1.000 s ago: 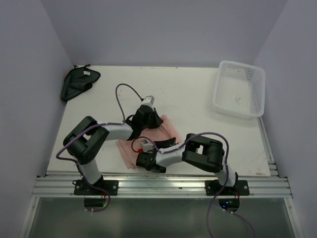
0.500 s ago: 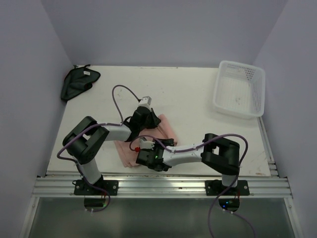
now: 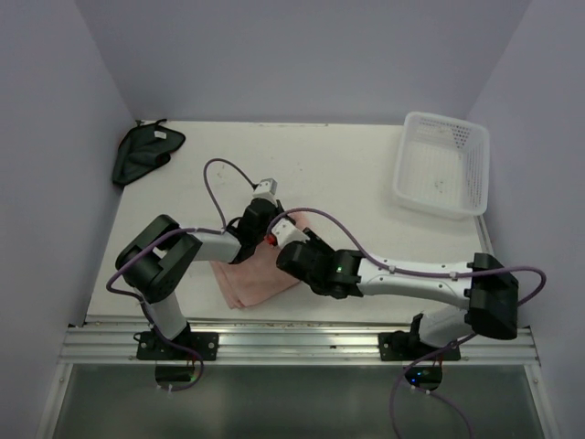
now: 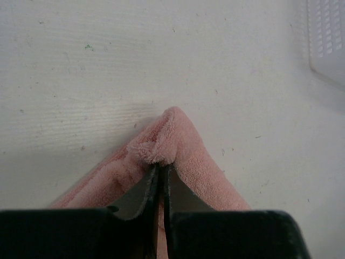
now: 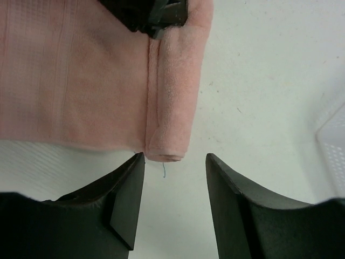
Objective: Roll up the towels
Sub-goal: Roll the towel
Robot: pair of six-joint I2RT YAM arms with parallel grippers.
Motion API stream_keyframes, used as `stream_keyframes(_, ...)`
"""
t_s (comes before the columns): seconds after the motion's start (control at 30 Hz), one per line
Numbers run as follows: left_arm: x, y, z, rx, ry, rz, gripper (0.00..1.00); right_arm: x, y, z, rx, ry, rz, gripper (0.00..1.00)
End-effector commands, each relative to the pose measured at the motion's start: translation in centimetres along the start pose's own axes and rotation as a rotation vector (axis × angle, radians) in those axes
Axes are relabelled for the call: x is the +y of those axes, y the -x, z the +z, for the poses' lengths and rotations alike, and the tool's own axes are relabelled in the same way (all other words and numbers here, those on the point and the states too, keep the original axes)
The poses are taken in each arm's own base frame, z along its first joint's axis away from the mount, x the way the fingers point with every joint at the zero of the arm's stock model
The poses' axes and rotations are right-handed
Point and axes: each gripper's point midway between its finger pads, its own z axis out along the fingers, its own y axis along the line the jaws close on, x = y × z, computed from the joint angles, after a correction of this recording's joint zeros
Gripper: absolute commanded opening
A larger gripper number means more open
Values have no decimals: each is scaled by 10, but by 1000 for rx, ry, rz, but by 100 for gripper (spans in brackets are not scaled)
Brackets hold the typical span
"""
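A salmon-pink towel (image 3: 249, 280) lies on the table near the front, with one edge rolled into a narrow tube (image 5: 172, 81). My left gripper (image 3: 260, 221) (image 4: 161, 164) is shut on a bunched corner of this towel (image 4: 180, 137). My right gripper (image 3: 294, 251) (image 5: 175, 156) is open, and the end of the rolled edge lies just ahead of its fingertips, touching neither. The left gripper's dark fingers (image 5: 156, 16) show at the far end of that roll. The small blackish cloth (image 3: 142, 151) lies crumpled in the far left corner, away from both arms.
A white perforated basket (image 3: 439, 174) (image 4: 329, 38) (image 5: 334, 145) stands at the far right of the table. The right arm stretches low across the table's front from its base at the right. Purple walls close in the left, back and right sides.
The right gripper has opened and moved up along the towel, while its arm swung out to the right. The left gripper stays shut on the towel corner and has barely shifted.
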Motion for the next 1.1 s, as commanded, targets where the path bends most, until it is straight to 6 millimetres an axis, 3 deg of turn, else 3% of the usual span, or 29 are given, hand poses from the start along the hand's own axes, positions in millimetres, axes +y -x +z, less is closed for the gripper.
stream_keyframes(0.0, 46, -25, -5, 58, 146, 55, 0, 0, 10, -5, -43, 138, 215, 52)
stream_keyframes(0.03, 47, -25, -5, 55, 144, 50, 0, -12, 8, 2, -28, 138, 309, 52)
stream_keyframes(0.1, 46, -26, -5, 58, 141, 48, 0, -15, 17, -2, -67, 232, 421, 50)
stream_keyframes(0.17, 46, -25, -6, 56, 143, 46, 0, -26, 13, 4, -62, 248, 517, 49)
stream_keyframes(0.47, 47, -24, -9, 52, 146, 46, 0, -20, 3, 35, 14, 412, 789, 49)
stream_keyframes(0.77, 47, -25, -12, 51, 142, 43, 0, -5, -24, 63, 114, 452, 835, 50)
stream_keyframes(1.07, 46, -23, -14, 44, 136, 39, 0, 12, -52, 74, 172, 461, 823, 51)
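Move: Ahead of the right hand by about 4 cm, 2 cm to its right and 10 cm below is the near end of the towel's roll. The left gripper holds the roll's far end, about 15 cm ahead, 5 cm left and 9 cm below the right hand; the flat towel's middle lies level fore-and-aft, 15 cm left and 11 cm below. From the left hand the near end is about 11 cm back, 7 cm right and roughly 1 cm lower. Swinging forward and to the right with a slight lift, the right hand gets over the near end of the towel's roll, then sinks some 8 cm onto it. Its wrist tips the fingers steeply down, raises its left side and turns clockwise, about 50 degrees in all; the half-open fingers straddle the roll. The left hand keeps its pinch on the far end, hardly shifting. ##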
